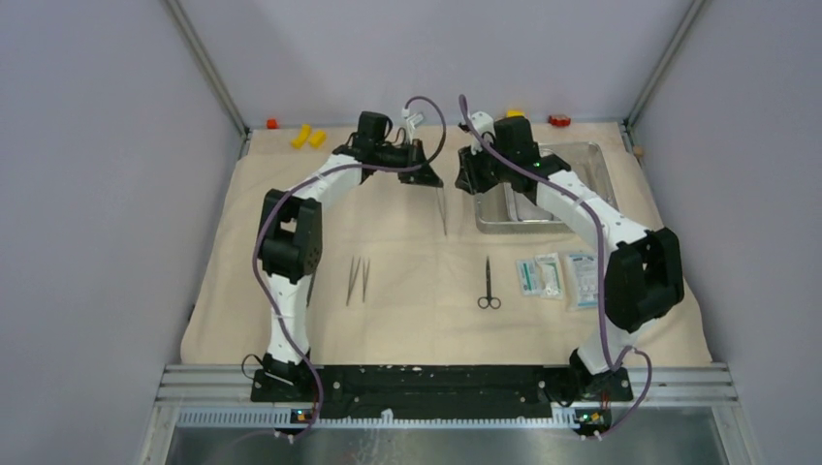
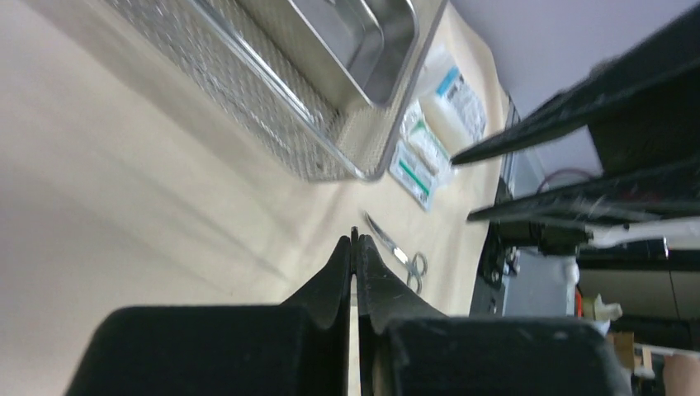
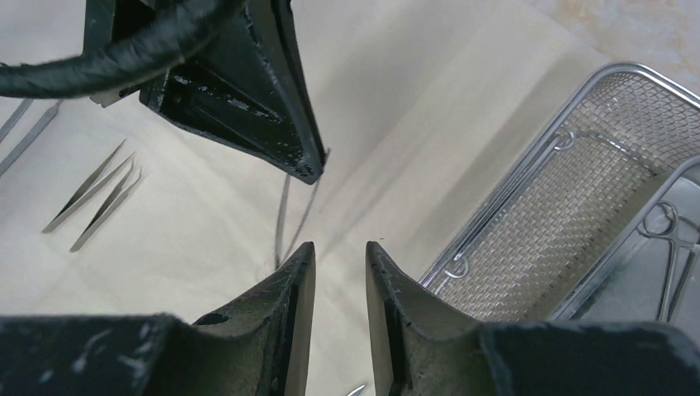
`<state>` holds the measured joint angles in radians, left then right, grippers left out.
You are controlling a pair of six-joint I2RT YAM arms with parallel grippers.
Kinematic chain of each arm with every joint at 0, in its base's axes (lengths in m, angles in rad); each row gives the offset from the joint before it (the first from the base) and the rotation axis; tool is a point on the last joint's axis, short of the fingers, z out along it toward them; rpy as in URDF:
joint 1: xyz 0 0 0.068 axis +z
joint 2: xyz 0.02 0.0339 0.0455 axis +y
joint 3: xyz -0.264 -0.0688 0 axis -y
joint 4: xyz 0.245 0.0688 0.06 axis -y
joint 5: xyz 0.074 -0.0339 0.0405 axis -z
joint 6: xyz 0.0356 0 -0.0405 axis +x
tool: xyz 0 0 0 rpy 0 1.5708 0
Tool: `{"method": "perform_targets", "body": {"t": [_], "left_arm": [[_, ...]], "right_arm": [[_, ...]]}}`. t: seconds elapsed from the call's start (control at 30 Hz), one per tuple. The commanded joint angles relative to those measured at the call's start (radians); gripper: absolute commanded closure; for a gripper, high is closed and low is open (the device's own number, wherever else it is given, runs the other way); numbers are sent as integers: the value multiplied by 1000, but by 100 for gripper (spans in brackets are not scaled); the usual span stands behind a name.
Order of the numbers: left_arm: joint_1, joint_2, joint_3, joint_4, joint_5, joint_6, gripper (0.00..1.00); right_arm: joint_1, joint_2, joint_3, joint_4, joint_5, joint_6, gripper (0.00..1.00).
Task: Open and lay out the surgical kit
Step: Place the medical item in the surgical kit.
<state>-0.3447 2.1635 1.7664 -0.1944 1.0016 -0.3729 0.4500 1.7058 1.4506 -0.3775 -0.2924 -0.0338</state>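
Observation:
The beige cloth wrap [image 1: 407,310] lies spread flat over the table. At the back right stands the mesh basket [image 1: 591,160] with a steel tray [image 3: 561,206] in it, and forceps [image 3: 673,247] lie inside. My left gripper [image 1: 433,181] is shut on a long thin pair of tweezers [image 1: 443,211] that is held above the cloth. The right wrist view shows that same pair [image 3: 283,214] below the left fingers [image 3: 248,91]. My right gripper [image 3: 340,247] stands open and empty just beside it, next to the basket's left end.
Two short tweezers [image 1: 357,279], scissors [image 1: 489,284] and white-and-teal packets [image 1: 557,276] lie in a row on the cloth's near half. Yellow blocks [image 1: 308,138] and two red blocks [image 1: 559,120] sit along the back edge. Grey walls close in both sides.

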Motion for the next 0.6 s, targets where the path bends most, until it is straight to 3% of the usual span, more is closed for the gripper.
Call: {"method": "perform_targets", "body": {"t": [0.0,0.13,0.23,0.37,0.47,0.57], "left_arm": [[11,-171,-116,-148,160,332,100],[33,-229,-219,-339,280,530,100],[41,-242,-223,-616,300,780,100],[73,-244,-257,-851,316,1001,100],[122,-258,-327,-891,313,1066,100],[166,-299,-411,-833,287,1047,100]], "right_arm": [[13,-110,-64,67,-90,-57,71],[13,-138,-106,80,-94,-66,71],[13,-146,-126,87,-85,-64,71],[13,-156,-147,101,-74,-56,72],[13,-165,-166,114,-72,-51,72],[13,-167,-180,120,-63,-50,73]]}}
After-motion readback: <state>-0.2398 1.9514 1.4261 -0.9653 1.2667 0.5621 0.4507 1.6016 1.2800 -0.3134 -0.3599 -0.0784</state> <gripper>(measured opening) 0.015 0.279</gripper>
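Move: The left hand still pinches the tweezers; the bare cloth for them lies about 23 cm back, 11 cm to its left and 15 cm below. Two laid-out pairs lie level with that spot, some 7 and 10 cm left of it; the scissors lie 23 cm back and 12 cm right of the hand. From the empty right hand, that bare spot is about 21 cm back, 17 cm left and 17 cm down. Left carries its tweezers back some 15 cm and left, turning clockwise, towards the laid-out pairs; right backs off. ##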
